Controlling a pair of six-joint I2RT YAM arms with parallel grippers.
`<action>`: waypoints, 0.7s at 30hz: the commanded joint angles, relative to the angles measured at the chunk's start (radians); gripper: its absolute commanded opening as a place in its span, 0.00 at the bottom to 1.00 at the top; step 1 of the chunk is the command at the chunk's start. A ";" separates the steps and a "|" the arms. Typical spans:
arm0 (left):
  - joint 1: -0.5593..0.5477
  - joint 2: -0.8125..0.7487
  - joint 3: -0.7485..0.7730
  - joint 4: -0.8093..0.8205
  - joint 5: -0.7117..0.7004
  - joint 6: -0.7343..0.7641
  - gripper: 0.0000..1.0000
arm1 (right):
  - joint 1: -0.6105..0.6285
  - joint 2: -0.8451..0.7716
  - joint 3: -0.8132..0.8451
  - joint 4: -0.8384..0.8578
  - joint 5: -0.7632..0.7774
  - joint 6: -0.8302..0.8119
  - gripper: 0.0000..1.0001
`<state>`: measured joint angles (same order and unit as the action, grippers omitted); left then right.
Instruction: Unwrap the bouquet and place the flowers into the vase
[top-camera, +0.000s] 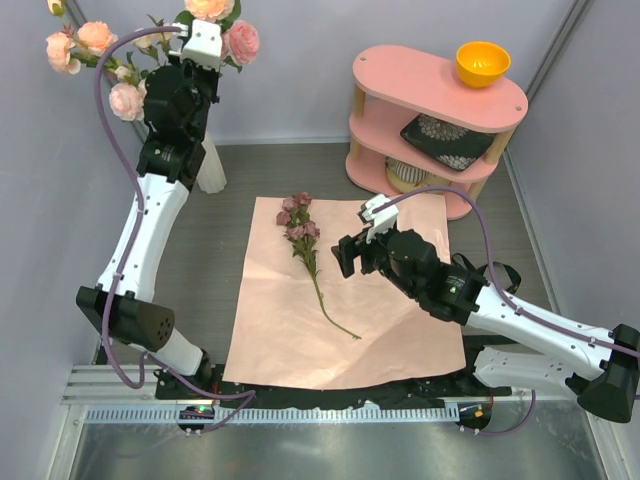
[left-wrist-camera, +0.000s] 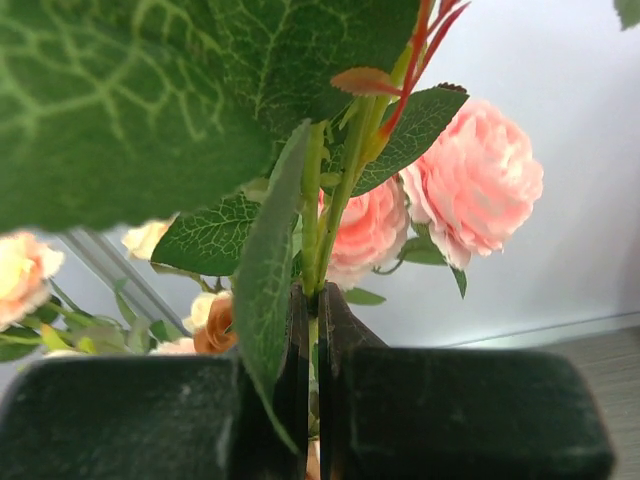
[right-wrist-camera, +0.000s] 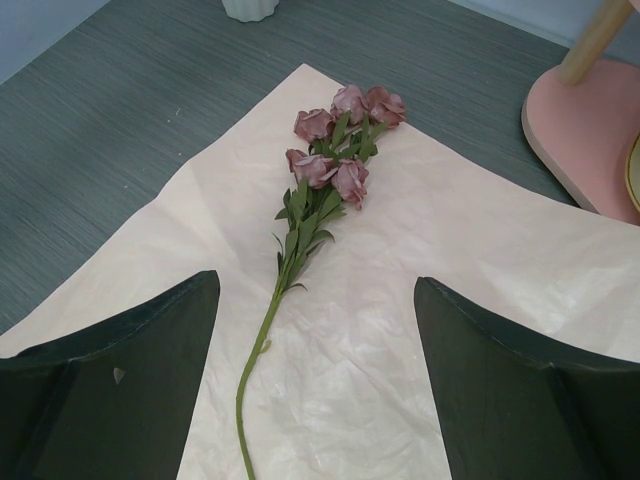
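The bouquet's pink paper wrap (top-camera: 340, 310) lies spread flat on the table. One stem of mauve flowers (top-camera: 303, 228) rests on it, its stem running toward the near side (right-wrist-camera: 262, 345). My right gripper (top-camera: 348, 257) hovers open just right of that stem, its jaws wide apart above the paper (right-wrist-camera: 315, 335). My left gripper (top-camera: 192, 36) is raised at the back left, shut on a green stem (left-wrist-camera: 313, 250) of pale pink roses (left-wrist-camera: 475, 180). The white vase (top-camera: 211, 168) stands below it, mostly hidden behind the left arm. Other pink and peach flowers (top-camera: 85, 45) cluster above it.
A pink three-tier shelf (top-camera: 420, 85) stands at the back right, with an orange bowl (top-camera: 482, 62) on top and a dark patterned plate (top-camera: 447, 140) on the middle tier. Grey walls close in on the left, back and right. The vase's base (right-wrist-camera: 250, 8) shows beyond the paper.
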<state>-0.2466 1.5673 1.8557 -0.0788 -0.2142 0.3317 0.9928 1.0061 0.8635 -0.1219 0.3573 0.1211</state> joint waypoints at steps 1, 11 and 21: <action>0.018 -0.012 -0.071 0.135 -0.045 -0.045 0.00 | -0.002 -0.011 -0.001 0.028 0.011 0.011 0.84; 0.046 -0.006 -0.194 0.244 -0.161 -0.106 0.00 | -0.002 -0.003 -0.009 0.033 0.003 0.015 0.84; 0.076 0.043 -0.234 0.252 -0.290 -0.180 0.00 | -0.002 0.028 -0.004 0.036 -0.030 0.034 0.84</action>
<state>-0.1860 1.5974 1.6299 0.1112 -0.4179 0.1902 0.9928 1.0302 0.8505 -0.1223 0.3405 0.1356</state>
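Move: The left hand, already pinching the stem of a peach flower, is high over the table. The vase it is going to has its middle about 7 cm to the hand's left, 2 cm ahead and 40 cm below. A pink rose already in the vase stands roughly 8 cm ahead, 7 cm right and about level; the purple flower lies some 17 cm back, 17 cm right and 50 cm down. From the right hand the vase is about 28 cm ahead, 32 cm left and 14 cm down. Down first, then down and left with a little forward, the left hand lowers the held flower towards the vase among the roses there, sinking about 8 cm and shifting some 5 cm left. The wrist turns roughly 15 degrees counter-clockwise and its left side dips; the fingers stay shut on the stem. ##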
